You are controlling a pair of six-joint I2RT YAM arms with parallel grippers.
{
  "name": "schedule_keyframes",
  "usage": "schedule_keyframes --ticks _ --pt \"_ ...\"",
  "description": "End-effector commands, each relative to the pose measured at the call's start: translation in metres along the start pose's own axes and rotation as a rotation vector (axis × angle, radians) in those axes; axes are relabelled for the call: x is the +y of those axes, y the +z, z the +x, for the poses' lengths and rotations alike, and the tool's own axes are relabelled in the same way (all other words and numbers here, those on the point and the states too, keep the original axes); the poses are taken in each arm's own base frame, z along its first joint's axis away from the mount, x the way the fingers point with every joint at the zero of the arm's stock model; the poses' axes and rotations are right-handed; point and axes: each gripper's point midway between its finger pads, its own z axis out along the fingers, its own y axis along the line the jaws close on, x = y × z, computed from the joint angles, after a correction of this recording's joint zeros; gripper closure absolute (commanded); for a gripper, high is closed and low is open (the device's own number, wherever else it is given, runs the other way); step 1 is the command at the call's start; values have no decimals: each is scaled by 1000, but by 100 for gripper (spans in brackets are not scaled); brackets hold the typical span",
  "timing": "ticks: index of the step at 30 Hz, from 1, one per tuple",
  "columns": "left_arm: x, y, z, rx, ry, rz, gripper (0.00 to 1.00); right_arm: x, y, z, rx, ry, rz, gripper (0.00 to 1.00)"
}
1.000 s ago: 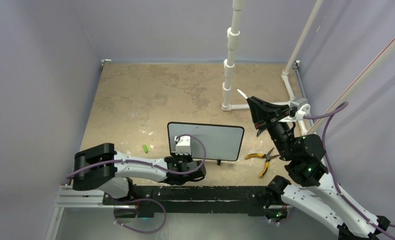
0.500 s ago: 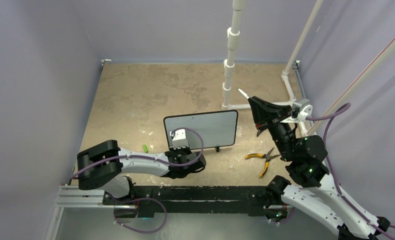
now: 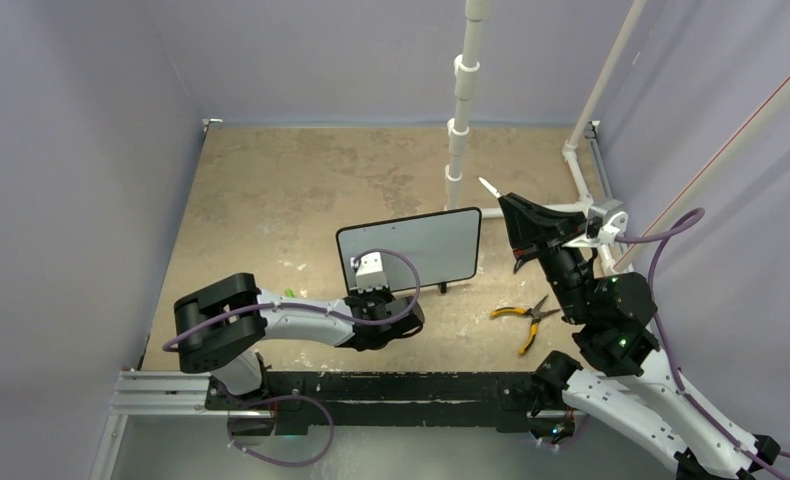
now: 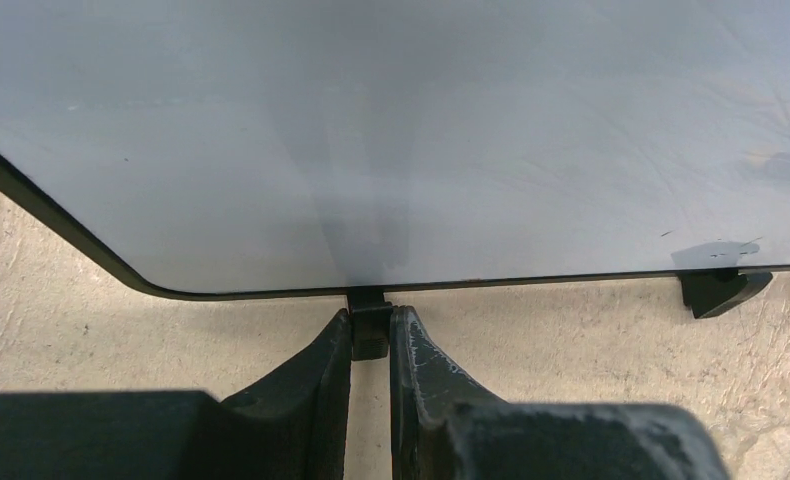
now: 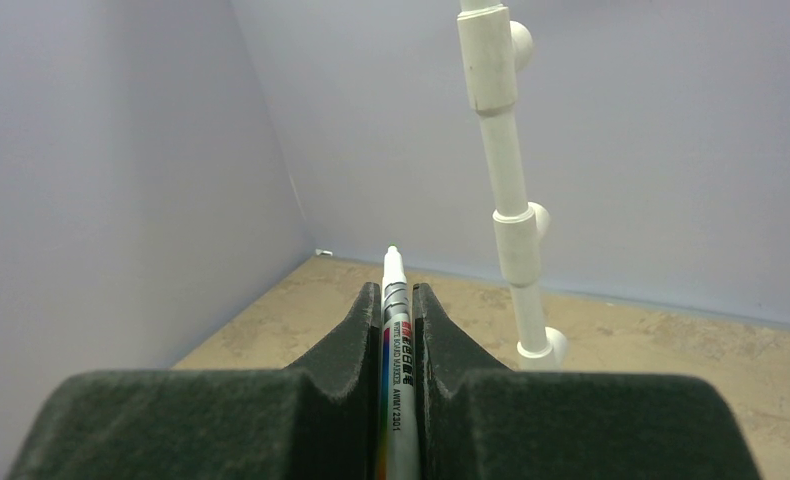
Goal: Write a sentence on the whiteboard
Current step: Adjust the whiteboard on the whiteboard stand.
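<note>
The whiteboard [image 3: 416, 248], white with a thin black frame, stands tilted mid-table; its face [image 4: 391, 130] fills the upper part of the left wrist view. No sentence is visible on it. My left gripper [image 3: 368, 291] [image 4: 371, 335] is shut on the board's small black foot at its lower edge. The other foot [image 4: 721, 290] hangs free to the right. My right gripper [image 3: 519, 212] [image 5: 398, 300] hovers right of the board, shut on a white marker [image 5: 395, 300] whose tip [image 3: 485, 186] points up and to the far left.
Yellow-handled pliers [image 3: 524, 318] lie on the table right of the board, under the right arm. A white pipe stand [image 3: 458, 150] [image 5: 506, 180] rises behind the board. Lilac walls close in the table on three sides.
The left gripper has carried the whiteboard away from the near edge and turned it so that its right end sits higher. The left arm's elbow swung right. The right arm has barely moved.
</note>
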Motion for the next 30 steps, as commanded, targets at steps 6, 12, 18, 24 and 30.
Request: schedule_keyframes --ticks 6,12,18,24,30 --pt "-32 -20 -24 4 -95 101 54 -3 -1 -11 -40 10 18 100" --pt "-32 -44 -30 62 -51 144 34 -3 -1 -11 -41 8 19 100" --pt "-41 -83 -41 141 39 309 18 -2 -1 -14 -50 5 15 100" --pt "-50 -120 -84 128 215 409 16 0 1 -12 -45 12 7 100" --pt "-67 -142 -153 31 356 518 14 2 0 -15 -48 22 -2 100"
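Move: The left hand still grips the whiteboard stand's left foot, right between its fingertips. The whiteboard's middle lies about 7 cm to its right, 4 cm ahead and 5 cm higher; the stand's right foot is roughly 14 cm right and 2 cm ahead, the yellow pliers some 32 cm right and 6 cm back. From the right hand, the left foot lies about 22 cm left, level fore and aft, some 40 cm below. Left fingers release the stand's left foot, opening wide; the hand rises some 16 cm, turning 30 degrees clockwise. ##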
